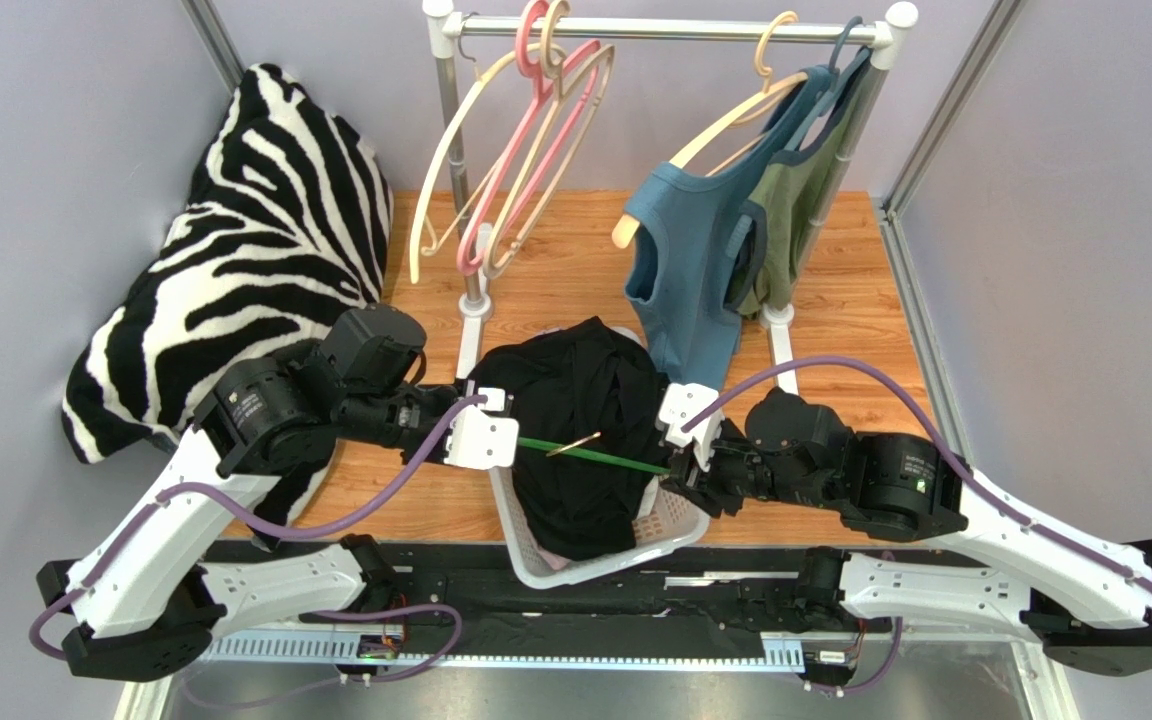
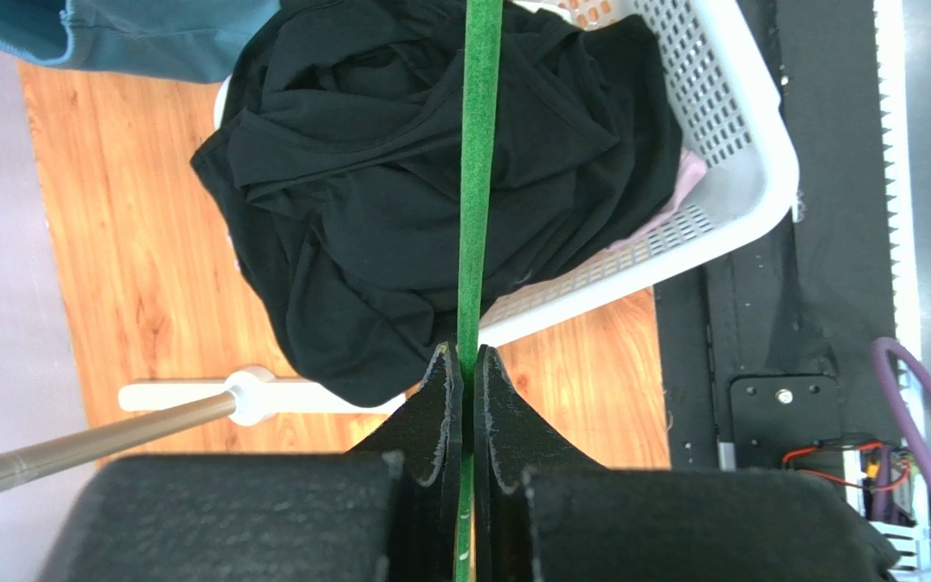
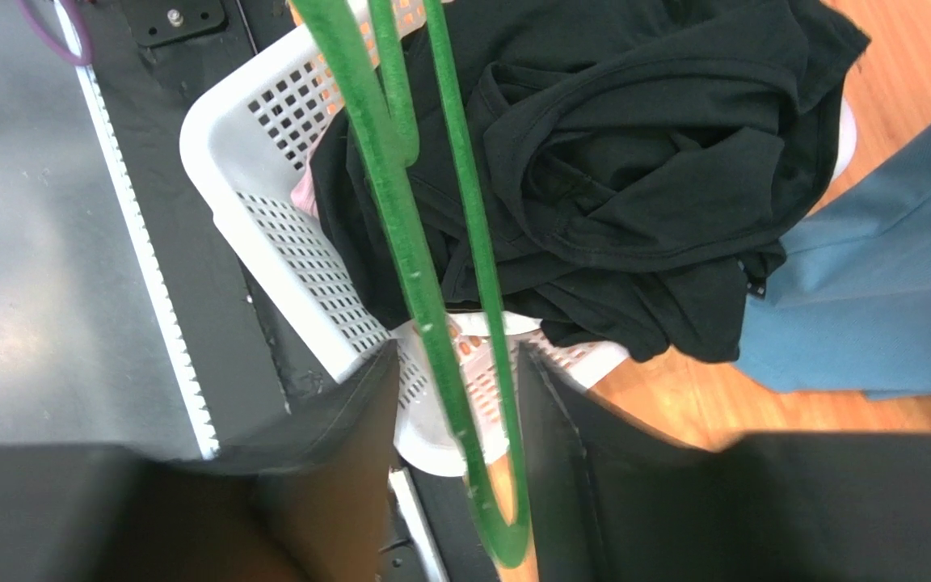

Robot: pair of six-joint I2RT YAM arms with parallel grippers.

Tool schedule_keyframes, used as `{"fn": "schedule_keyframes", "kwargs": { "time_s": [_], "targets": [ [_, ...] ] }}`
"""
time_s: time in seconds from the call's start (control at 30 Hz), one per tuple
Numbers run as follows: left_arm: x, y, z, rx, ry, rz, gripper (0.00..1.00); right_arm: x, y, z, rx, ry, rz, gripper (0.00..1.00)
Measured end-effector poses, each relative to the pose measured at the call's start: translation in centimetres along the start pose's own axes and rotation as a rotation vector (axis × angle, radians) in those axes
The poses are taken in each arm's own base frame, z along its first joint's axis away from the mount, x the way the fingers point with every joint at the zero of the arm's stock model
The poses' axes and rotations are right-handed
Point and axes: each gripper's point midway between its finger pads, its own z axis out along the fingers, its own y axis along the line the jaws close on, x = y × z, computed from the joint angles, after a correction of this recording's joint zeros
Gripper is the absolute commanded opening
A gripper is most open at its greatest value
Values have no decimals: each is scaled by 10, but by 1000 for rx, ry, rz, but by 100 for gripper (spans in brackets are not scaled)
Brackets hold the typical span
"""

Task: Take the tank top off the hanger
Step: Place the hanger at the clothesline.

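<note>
A black tank top (image 1: 575, 413) lies bunched in a white basket (image 1: 675, 525) at the table's near middle, free of the hanger. A thin green hanger (image 1: 597, 455) spans level above it between my two grippers. My left gripper (image 1: 515, 440) is shut on the hanger's left end; in the left wrist view the jaws (image 2: 467, 358) pinch the green bar (image 2: 477, 182) above the tank top (image 2: 361, 182). My right gripper (image 1: 672, 473) is open, and in the right wrist view its jaws (image 3: 452, 388) stand apart around the hanger's looped end (image 3: 404, 206).
A clothes rack (image 1: 672, 27) at the back carries empty pink and cream hangers (image 1: 537, 135), a blue tank top (image 1: 687, 255) and an olive one (image 1: 793, 210). A zebra-print cushion (image 1: 237, 255) leans at the left. The rack's white foot (image 2: 191, 394) lies beside the basket (image 2: 725, 133).
</note>
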Motion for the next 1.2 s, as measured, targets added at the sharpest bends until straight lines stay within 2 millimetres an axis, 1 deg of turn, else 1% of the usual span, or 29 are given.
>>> {"fn": "schedule_keyframes", "kwargs": {
  "time_s": [0.07,0.1,0.2,0.23,0.27,0.3,0.33,0.43,0.5,0.6,0.7,0.77,0.8,0.9,1.0,1.2],
  "targets": [
    [-1,-3,-1,7,-8,-5,0,0,1,1,-8,4,-4,11],
    [-1,-4,-2,9,-10,-7,0,0,2,1,-13,4,2,0],
    [-1,-3,-3,-1,-14,-18,0,0,8,0,-44,1,-12,0],
    [-1,-2,-3,-2,-16,-22,6,0,10,0,-54,0,-17,0],
    [-1,-2,-3,-1,-17,-27,53,0,11,0,-58,0,-18,0],
    [-2,-3,-3,-1,-18,-30,83,0,11,-1,-58,1,-18,0],
    [-2,-2,-3,-4,-21,-34,99,0,11,-2,-62,2,-18,0],
    [-7,0,-4,-9,-37,-52,99,-2,10,-3,-56,-2,-8,0],
    [-16,4,-7,-14,-60,-61,99,-2,9,-4,-50,0,-7,0],
    [-42,16,-20,-37,-131,-48,99,0,9,-4,-52,12,-9,0],
    [-78,28,-42,-60,-241,11,99,3,9,-1,-51,32,-13,0],
    [-95,31,-56,-76,-295,61,99,7,9,1,-48,53,-16,0],
    [-102,33,-62,-88,-317,90,99,8,9,2,-47,60,-18,0],
    [-113,37,-71,-112,-345,144,99,13,8,5,-36,92,-36,0],
    [-119,42,-71,-128,-352,159,99,18,9,9,-26,130,-71,0],
    [-131,54,-47,-116,-347,145,99,24,14,22,-21,186,-132,0]
  ]
}}
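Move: Gripped near one end by the left hand, the green hanger has its middle about 7 cm to that hand's right and 2 cm lower. From the right hand, whose half-open fingers straddle its other end, that middle is roughly 12 cm to the left, 1 cm ahead and 3 cm up. The black clothes lie some 20 cm under its middle; the blue tank top hangs about 25 cm ahead and 5 cm to the right of the right hand. Shutting on the green hanger near its right end, the right fingers pinch it and ease back about 1 cm; then the left fingers spring wide open, let go, and the left hand climbs some 14 cm and drifts 6 cm right, its fingertips swinging up about 20 degrees. Still gripping, the right hand sinks 3 cm and tips its fingers further down. ##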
